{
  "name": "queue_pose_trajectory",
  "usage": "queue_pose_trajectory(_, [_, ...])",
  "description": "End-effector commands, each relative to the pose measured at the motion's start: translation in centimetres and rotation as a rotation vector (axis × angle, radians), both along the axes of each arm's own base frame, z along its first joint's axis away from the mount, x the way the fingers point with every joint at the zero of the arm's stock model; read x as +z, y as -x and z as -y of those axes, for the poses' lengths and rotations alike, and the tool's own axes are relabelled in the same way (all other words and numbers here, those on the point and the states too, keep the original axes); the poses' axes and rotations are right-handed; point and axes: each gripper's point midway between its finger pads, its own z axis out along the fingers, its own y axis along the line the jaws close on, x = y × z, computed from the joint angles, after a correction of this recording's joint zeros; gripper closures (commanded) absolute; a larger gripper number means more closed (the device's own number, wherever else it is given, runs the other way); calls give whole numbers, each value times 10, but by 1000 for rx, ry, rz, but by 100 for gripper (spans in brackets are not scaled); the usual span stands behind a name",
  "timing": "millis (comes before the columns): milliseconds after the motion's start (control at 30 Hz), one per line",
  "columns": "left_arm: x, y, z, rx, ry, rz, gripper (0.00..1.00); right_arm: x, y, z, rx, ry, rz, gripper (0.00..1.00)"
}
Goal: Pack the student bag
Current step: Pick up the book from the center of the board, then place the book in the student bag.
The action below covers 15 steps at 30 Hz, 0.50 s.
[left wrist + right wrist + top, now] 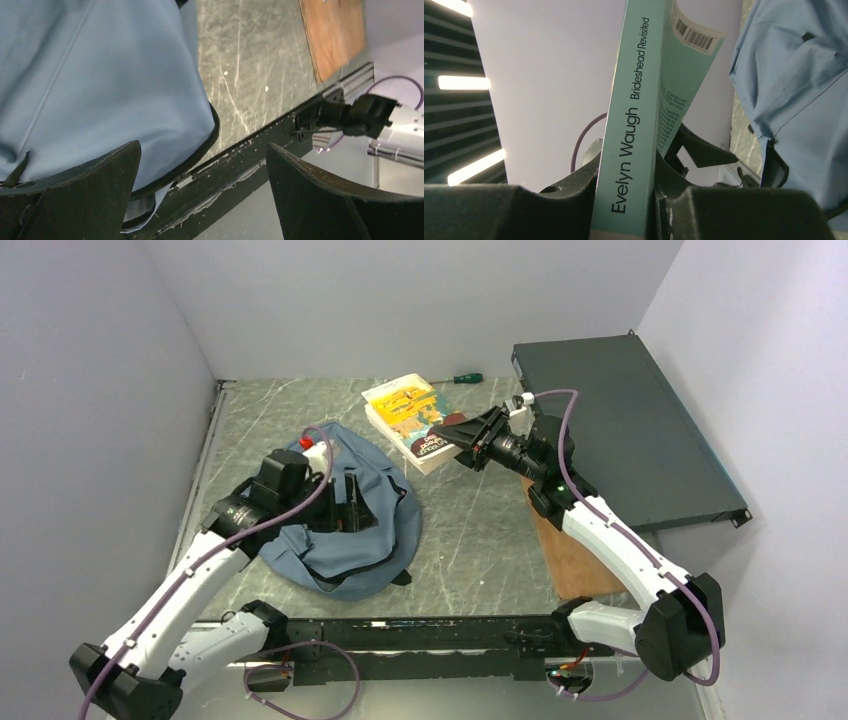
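The student bag, soft grey-blue fabric, lies flat on the table left of centre. My left gripper hovers over it, open, with nothing between its fingers. In the left wrist view the bag fills the upper left, and its black zipper edge runs past the left gripper. My right gripper is shut on a paperback book with a yellow cover, just right of the bag's top. In the right wrist view the book's teal spine stands clamped in the right gripper, with the bag at the right.
A flat dark grey metal box leans at the back right. A wooden board lies under my right arm. A green-handled screwdriver rests by the back wall. A black rail runs along the near edge.
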Motion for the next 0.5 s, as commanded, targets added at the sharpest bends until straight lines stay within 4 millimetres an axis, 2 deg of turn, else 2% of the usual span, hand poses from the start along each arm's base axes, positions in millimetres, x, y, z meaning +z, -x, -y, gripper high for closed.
queue_pose_trajectory(0, [45, 7, 27, -109, 162, 176, 0, 67, 23, 8, 79, -111, 187, 100])
queue_pose_trajectory(100, [100, 11, 44, -104, 448, 317, 0, 80, 25, 9, 79, -114, 217, 100])
queue_pose_trajectory(233, [167, 7, 42, -18, 769, 451, 0, 103, 30, 11, 64, -148, 268, 100])
queue_pose_trajectory(333, [206, 2, 36, 29, 970, 491, 0, 120, 33, 10, 63, -167, 300, 100])
queue_pose_trajectory(467, [235, -5, 42, 27, 1071, 450, 0, 142, 38, 6, 73, -199, 348, 100])
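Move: The right hand holds the book, whose middle lies about 12 cm ahead of the open left hand, 9 cm to its right and 13 cm above it. The bag's middle is some 11 cm ahead of the left hand, 7 cm to its left and 16 cm below. From the right hand the bag lies about 23 cm left, 3 cm ahead and 29 cm down; the wooden board is about 30 cm right, 3 cm ahead and 33 cm down. The right fingers keep their pinch on the book's near right part and raise it about 4 cm, mostly late and speeding up. Meanwhile the left hand, fingers wide open and touching nothing, climbs some 16 cm off the bag and drifts a little right towards the book's page edges, its wrist rolling right side up and its fingertips swinging up from their downward slant by some 50 degrees in all. ##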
